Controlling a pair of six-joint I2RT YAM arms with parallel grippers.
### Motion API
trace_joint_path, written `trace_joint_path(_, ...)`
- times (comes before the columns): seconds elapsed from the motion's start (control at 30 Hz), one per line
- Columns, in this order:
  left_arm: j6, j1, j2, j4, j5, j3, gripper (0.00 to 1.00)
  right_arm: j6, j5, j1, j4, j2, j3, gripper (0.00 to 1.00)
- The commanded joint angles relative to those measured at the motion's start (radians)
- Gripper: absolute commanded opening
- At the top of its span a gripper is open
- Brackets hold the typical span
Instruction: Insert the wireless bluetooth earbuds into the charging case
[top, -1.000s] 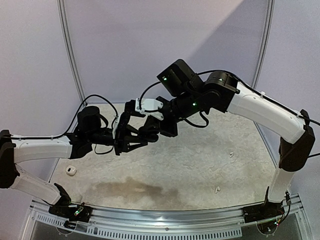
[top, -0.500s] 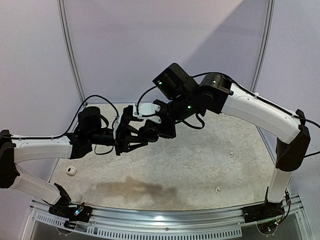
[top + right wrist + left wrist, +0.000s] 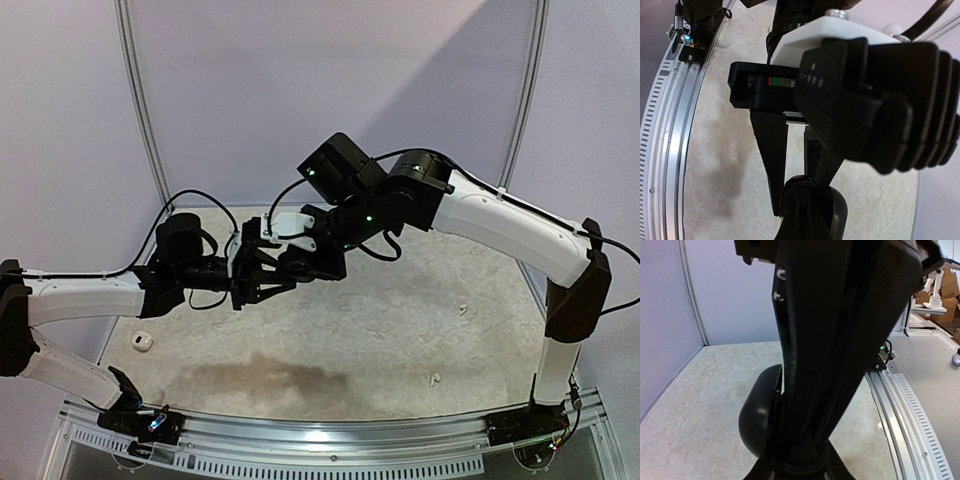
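Observation:
My left gripper (image 3: 284, 274) hangs above the table, shut on a black charging case (image 3: 298, 262). Its open lid (image 3: 760, 415) shows at the left in the left wrist view. My right gripper (image 3: 300, 266) comes down from the right with its shut fingers (image 3: 840, 340) pressed into the case. Whether they hold a bud is hidden. In the right wrist view the right gripper (image 3: 807, 189) meets the case (image 3: 839, 212) between the left gripper's fingers (image 3: 770, 150). Two white earbuds (image 3: 463, 309) (image 3: 435, 379) lie on the table at the right.
A small white case (image 3: 140, 341) lies on the table near the left edge. A metal rail (image 3: 320, 440) runs along the near edge, between the two arm bases. Purple walls close off the back and the sides.
The right arm's elbow and wrist have swung a little to the left, while its fingers stay at the case. The left arm has not moved.

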Motion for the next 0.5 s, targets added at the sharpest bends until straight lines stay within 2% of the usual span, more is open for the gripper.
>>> trace_joint_path(0.0,-0.002,-0.011,-0.008,0.050,0.007,0.012,0.00,-0.003,0.038,0.007,-0.063,0.038,0.007,0.10)
trace_joint_path(0.2,-0.004,-0.011,-0.013,0.034,0.006,0.011,0.00,0.013,0.041,0.008,-0.026,0.024,0.011,0.22)
trace_joint_path(0.47,-0.067,-0.007,-0.018,0.000,-0.038,0.002,0.00,0.076,-0.004,0.007,0.071,-0.054,0.041,0.24)
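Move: The charging case, its lid open, is held in the left fingers, its middle about 1 cm to the right of that hand's point. From the right hand, whose shut fingers are already down in the case, its middle lies some 1 cm below and level otherwise. The raised lid stands about 2 cm ahead of the right hand, roughly 1 cm down. The right hand stays in place over the charging case, opening its fingers about a quarter to release the earbud. ##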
